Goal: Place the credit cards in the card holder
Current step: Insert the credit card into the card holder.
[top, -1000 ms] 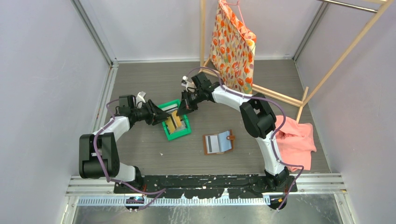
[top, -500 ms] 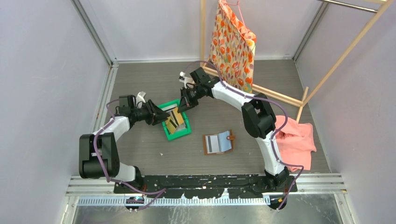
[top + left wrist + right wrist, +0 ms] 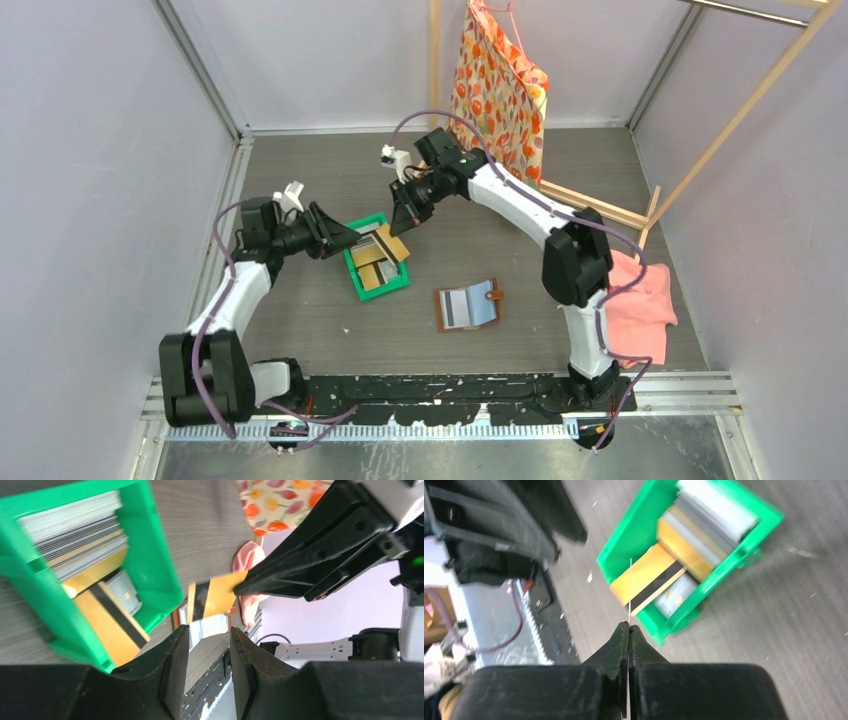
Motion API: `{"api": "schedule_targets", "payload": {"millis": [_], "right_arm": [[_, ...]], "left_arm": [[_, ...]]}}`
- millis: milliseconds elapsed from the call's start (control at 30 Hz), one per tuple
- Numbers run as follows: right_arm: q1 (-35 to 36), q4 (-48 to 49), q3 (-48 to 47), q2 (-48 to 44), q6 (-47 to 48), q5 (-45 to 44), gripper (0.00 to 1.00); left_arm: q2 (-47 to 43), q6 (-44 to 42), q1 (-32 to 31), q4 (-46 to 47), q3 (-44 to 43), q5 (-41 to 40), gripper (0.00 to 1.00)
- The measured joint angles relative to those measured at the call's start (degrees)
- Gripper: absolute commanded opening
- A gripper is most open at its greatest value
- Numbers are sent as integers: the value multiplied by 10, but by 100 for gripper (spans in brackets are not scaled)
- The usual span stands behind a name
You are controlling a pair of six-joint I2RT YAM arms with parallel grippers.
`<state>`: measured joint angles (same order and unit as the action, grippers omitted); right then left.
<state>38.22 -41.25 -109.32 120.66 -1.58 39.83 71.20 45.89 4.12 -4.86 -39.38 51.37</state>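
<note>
A gold credit card with a black stripe (image 3: 215,597) hangs in the air above the green bin (image 3: 377,288), pinched at one end by my right gripper (image 3: 407,218), which is shut on it. In the right wrist view this card (image 3: 630,587) shows edge-on as a thin line rising from the shut fingertips of that gripper (image 3: 629,626). More credit cards (image 3: 82,527) stand and lie inside the bin (image 3: 157,555). My left gripper (image 3: 338,238) hovers at the bin's left rim, its jaws apart with nothing between them (image 3: 209,630). The brown card holder (image 3: 467,306) lies open on the floor to the bin's right.
A floral bag (image 3: 500,90) hangs from a wooden rack (image 3: 590,200) at the back. A pink cloth (image 3: 637,295) lies at the right. The enclosure's walls stand close on the left and right.
My right gripper has risen up and back out of the bin with the gold card. The left arm has lifted and drawn slightly away to the left.
</note>
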Motion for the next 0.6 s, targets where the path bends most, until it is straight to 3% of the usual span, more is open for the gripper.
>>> {"api": "schedule_targets", "payload": {"millis": [133,300,467,600], "right_arm": [[-18,-16,99,-116,58,55,1],[-71,-35,239,-289,118,131,1],[-140,-44,363,-371,131,176,1],[-176,-36,470,-387,109,193,1]], "left_arm": [[-89,-1,-34,39,12,-1,52],[-222,-19,-202,124,75,-71,70],[-298,-42,-362,195,148,-182,71],[-258,-18,-444,260,175,-266,71]]}}
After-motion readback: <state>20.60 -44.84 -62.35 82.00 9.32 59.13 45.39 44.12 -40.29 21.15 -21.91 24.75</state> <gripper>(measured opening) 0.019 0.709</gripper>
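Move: From the right hand, already pinching the gold credit card clear of the green box, the open card holder lies about 15 cm to the right, 14 cm back and 15 cm down; the box is below, some 4 cm left and 4 cm back. From the empty left hand the card holder is roughly 23 cm right, 12 cm back and 16 cm down, the box 3 cm right and 2 cm back beneath, the held card 7 cm right and 1 cm back. Carrying the card away from the green box, the right hand sweeps about 16 cm right and 12 cm back towards the card holder, arching up some 8 cm and sinking most of it again, fingers still shut. The left hand follows rightwards and back towards the holder, rises, opens wider, and swings its fingertips up some 35 degrees while turning clockwise, touching nothing. ##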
